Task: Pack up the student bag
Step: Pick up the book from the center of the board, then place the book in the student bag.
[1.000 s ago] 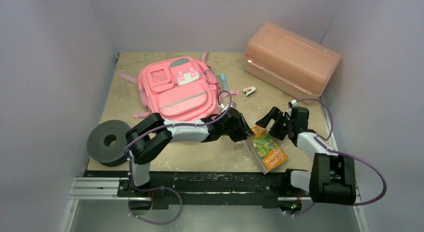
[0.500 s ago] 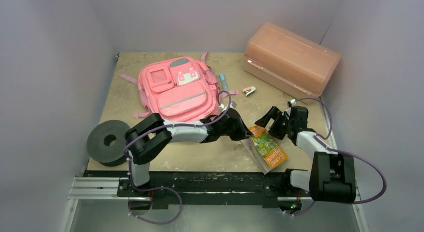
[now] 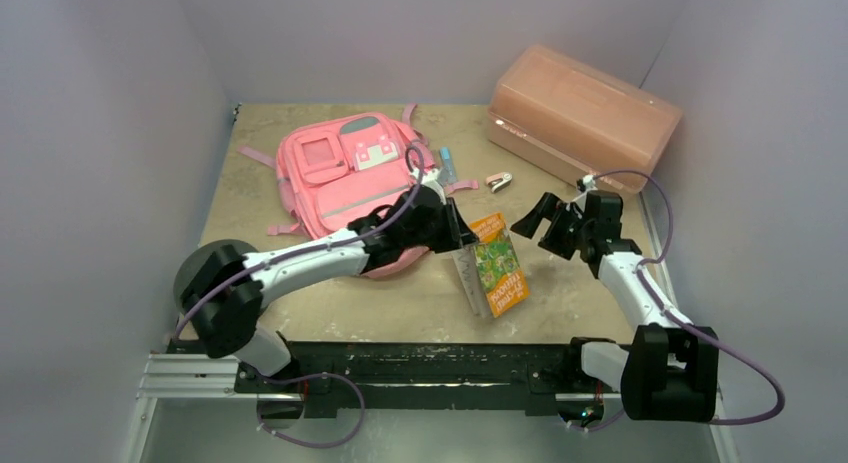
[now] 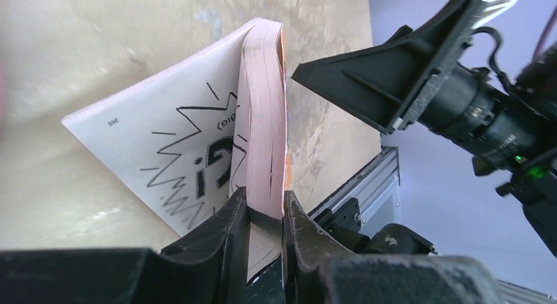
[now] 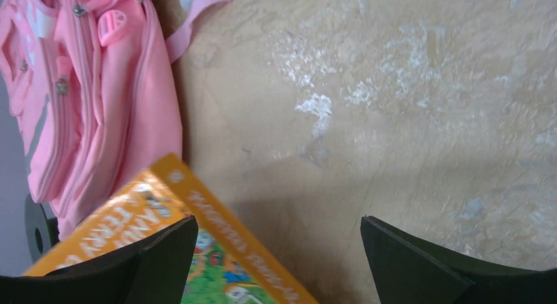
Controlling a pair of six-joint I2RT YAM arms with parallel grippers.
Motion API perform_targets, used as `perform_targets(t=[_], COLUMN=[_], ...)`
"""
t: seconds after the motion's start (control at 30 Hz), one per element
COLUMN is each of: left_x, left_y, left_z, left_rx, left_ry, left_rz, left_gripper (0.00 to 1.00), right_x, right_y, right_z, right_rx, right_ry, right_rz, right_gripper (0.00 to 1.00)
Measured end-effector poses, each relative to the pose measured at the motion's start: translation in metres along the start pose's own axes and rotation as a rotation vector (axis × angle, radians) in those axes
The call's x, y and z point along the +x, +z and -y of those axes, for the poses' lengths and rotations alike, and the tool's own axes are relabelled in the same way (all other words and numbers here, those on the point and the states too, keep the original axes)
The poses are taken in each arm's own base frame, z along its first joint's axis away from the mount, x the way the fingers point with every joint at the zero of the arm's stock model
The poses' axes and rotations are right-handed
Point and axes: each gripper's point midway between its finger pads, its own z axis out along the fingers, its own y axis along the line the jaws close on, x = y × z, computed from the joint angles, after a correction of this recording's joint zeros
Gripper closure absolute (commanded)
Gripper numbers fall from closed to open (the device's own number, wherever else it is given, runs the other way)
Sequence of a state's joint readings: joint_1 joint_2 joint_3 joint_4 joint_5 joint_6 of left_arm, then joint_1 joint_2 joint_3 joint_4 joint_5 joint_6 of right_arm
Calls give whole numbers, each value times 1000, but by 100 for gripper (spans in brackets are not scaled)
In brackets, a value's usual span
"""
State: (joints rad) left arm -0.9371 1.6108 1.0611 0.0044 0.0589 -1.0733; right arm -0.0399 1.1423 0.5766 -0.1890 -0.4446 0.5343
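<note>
The pink student bag [image 3: 340, 178] lies flat at the back left of the table, with its side showing in the right wrist view [image 5: 98, 107]. My left gripper [image 3: 462, 248] is shut on the page edge of a thick orange paperback book [image 3: 497, 265]. It holds the book tilted above the table just right of the bag. In the left wrist view the book [image 4: 197, 146] hangs partly fanned from the clamped jaws of the left gripper [image 4: 266, 209]. My right gripper [image 3: 535, 223] stands open to the book's right, holding nothing. The book's orange cover [image 5: 197, 251] crosses the right gripper's [image 5: 279, 251] left finger.
A rigid translucent orange-pink box [image 3: 582, 113] stands at the back right. A blue marker [image 3: 447, 165] and a small pink clip [image 3: 498, 181] lie between the bag and the box. A black roll [image 3: 200, 268] sits at the front left, partly behind the left arm.
The left arm has raised the book off the table and carried it back and left, toward the bag. The right gripper has drawn back a little and stands open.
</note>
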Motion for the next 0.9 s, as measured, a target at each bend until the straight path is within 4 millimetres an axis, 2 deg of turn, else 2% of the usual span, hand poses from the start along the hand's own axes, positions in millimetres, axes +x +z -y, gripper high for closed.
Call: perform_targets(t=[0.17,0.27,0.37,0.57,0.63,0.73,0.9], left_x=[-51,-75,-94,-123,-130,-140,-148], left_y=[-64,-102,-146,-215,-231,-248,-264], left_z=[16,25,32,36,35,34,40], left_rx=[41,71,99,126,129,137,177], left_ry=[95,139,186,194,183,150,84], left_rz=[122,197,278,428,471,524,570], left_gripper=[100,100,100,100,100,100,100], right_x=[-26,-39,-46,-49,-53,-47,-9], right_y=[-8,-13,-16,-30,-42,-63,-91], right_z=[-19,-35,-58,-112,-133,-181,-252], right_rx=[-18,-65,-171,-486,-597,-777,-1010], right_ry=[-28,-37,-8,94,98,36,-93], right_rz=[44,65,75,107,137,133,44], right_gripper=[1,1,1,1,1,1,1])
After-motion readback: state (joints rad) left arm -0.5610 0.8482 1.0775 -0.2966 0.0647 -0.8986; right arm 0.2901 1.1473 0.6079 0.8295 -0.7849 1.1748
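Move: The book is already pinched in the left fingers, its middle some 8 cm to the left of the right hand and about 7 cm nearer the base, roughly level with it. The pink bag that the left hand carries it over lies about 23 cm to that hand's left, 16 cm ahead and 9 cm below. Also from the left hand, the blue marker is about 25 cm ahead and 4 cm left, the stapler 21 cm ahead and 8 cm right, both some 14 cm below. The book, still gripped at its edge, is carried up about 23 cm and almost as far left by the left hand, to above the bag's right side, the wrist tipping the fingers upward. The right hand, wide open and empty, rises and then swings left after it, rolling its left side up and tipping its fingers up towards level, facing the book without visible contact. ##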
